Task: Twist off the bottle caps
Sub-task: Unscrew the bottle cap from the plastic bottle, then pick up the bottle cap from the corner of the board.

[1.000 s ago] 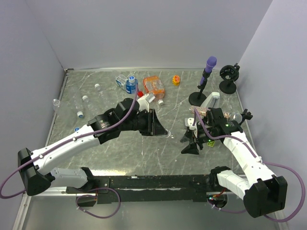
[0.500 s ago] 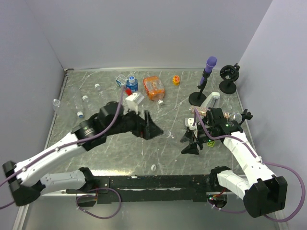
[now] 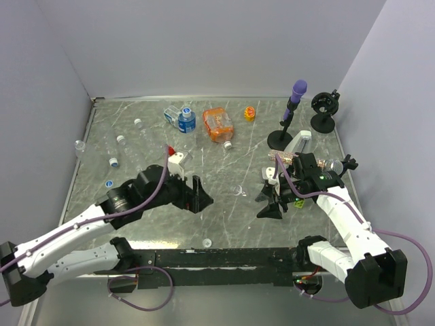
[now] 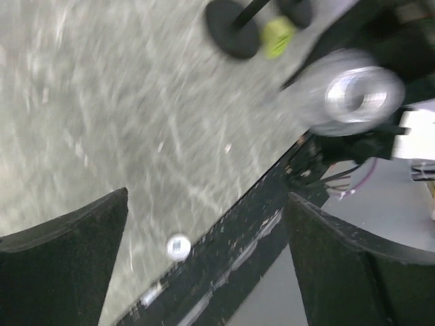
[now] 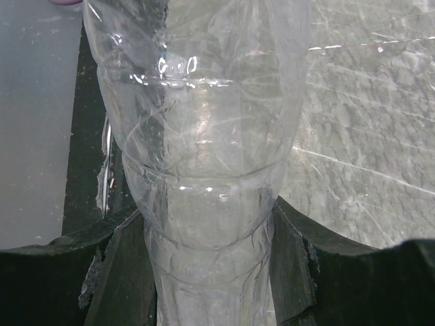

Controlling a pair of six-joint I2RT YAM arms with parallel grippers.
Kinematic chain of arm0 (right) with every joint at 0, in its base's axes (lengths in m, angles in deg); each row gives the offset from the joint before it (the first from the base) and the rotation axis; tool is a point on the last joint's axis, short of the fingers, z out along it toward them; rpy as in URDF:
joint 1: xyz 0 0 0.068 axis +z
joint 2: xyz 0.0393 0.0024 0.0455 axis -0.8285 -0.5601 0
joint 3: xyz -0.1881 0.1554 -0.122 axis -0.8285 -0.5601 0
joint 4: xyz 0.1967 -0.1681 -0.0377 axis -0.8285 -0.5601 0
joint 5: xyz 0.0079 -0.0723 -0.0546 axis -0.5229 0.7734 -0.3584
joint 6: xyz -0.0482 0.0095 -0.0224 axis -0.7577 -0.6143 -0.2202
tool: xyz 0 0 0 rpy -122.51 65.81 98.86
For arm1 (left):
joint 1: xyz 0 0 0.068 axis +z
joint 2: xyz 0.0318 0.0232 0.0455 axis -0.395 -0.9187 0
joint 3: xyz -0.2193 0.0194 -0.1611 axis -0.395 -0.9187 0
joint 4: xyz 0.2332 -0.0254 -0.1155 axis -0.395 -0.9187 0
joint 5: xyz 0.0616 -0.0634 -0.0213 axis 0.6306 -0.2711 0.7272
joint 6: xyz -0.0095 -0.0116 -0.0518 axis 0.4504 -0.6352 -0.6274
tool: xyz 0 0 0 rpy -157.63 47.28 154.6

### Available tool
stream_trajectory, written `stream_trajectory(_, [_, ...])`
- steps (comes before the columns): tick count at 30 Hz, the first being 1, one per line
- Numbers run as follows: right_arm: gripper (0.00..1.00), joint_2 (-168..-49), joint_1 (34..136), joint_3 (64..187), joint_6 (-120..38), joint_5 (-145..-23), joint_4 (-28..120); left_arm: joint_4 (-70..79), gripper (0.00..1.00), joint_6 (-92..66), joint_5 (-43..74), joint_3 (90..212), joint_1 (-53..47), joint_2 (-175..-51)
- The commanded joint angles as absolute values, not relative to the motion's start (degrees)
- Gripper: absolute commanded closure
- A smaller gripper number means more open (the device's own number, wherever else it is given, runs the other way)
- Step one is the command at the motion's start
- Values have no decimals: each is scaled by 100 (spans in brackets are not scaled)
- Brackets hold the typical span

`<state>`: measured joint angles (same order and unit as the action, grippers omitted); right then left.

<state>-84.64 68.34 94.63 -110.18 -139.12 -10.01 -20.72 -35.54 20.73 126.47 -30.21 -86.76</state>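
Note:
My right gripper (image 3: 273, 197) is shut on a clear plastic bottle (image 5: 204, 136), its black fingers (image 5: 126, 272) pressing both sides of the narrow waist. The bottle's open, capless mouth (image 4: 353, 95) shows blurred in the left wrist view and points left at mid-table (image 3: 238, 191). My left gripper (image 3: 197, 193) hangs open and empty to the left of that mouth (image 4: 207, 197). A loose white cap (image 3: 208, 242) lies on the table near the front edge (image 4: 178, 247). More clear bottles with white caps (image 3: 121, 138) and blue caps (image 3: 113, 162) lie at the far left.
A blue-labelled bottle (image 3: 185, 121), an orange container (image 3: 217, 124), a yellow cap (image 3: 250, 113) and a small white cap (image 3: 229, 144) sit at the back. A purple-topped black stand (image 3: 293, 112) and a second black stand (image 3: 323, 112) are at the back right. The black front rail (image 3: 224, 258) runs below.
My left gripper opened, let go of the white cap and drew back left and toward the front. The cap dropped to the table near the front edge. The right arm stayed still.

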Motion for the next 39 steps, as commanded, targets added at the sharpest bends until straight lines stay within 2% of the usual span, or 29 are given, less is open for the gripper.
stream_trajectory(1, [87, -8394, 6868, 9609, -11168, -14043, -933, -3035, 11, -4472, 2209, 12406, -2991, -9251])
stream_trajectory(4, [87, -8385, 6868, 9618, -11177, -14061, -942, -3073, 33, -4815, 1919, 12020, -3113, -9463])
stream_trajectory(6, [87, -8385, 6868, 9618, -11177, -14069, -942, -2932, 42, -5027, 1945, 11782, -3289, -9516])
stream_trajectory(8, [87, -8394, 6868, 9627, -11177, -14061, -951, -2870, 45, -5176, 1988, 11659, -3464, -9691])
stream_trajectory(17, [87, -8403, 6868, 9618, -11160, -14034, -934, -2395, 46, -5282, 2190, 11948, -4062, -11044])
stream_trajectory(25, [87, -8411, 6868, 9627, -11160, -14034, -942, -2554, 54, -5265, 2375, 12431, -4423, -12011])
stream_trajectory(32, [87, -8385, 6860, 9618, -11151, -14008, -933, -3019, 76, -5273, 2700, 12757, -4608, -12600])
stream_trajectory(38, [87, -8368, 6868, 9618, -11151, -14008, -933, -3625, 99, -5405, 3174, 12810, -4643, -12681])
stream_trajectory(39, [87, -8376, 6868, 9618, -11151, -14017, -933, -3817, 99, -5484, 3332, 12810, -4634, -12584])
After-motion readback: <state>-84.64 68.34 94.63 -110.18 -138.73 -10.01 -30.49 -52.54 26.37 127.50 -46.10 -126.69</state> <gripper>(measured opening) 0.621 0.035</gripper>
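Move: The loose white bottle cap lies on the table well below my left hand, about 22 cm down, 8 cm back and a couple of centimetres to its right. The table's near edge runs some 3 cm behind the cap. The open mouth of the clear bottle I hold in my right hand is roughly 11 cm to the right of my left hand, 1 cm ahead and 8 cm lower. From my right hand the cap lies about 18 cm left, 7 cm back and 15 cm down. I drop my left hand fast towards the loose cap, some 21 cm down and 8 cm back, tipping the fingers by nearly 50 degrees until they point almost straight down. They go from wide open to half open on the way, then ease down the last bit and close almost fully, pinching the cap's rim between the tips. My right hand stays put, still gripping the bottle. ##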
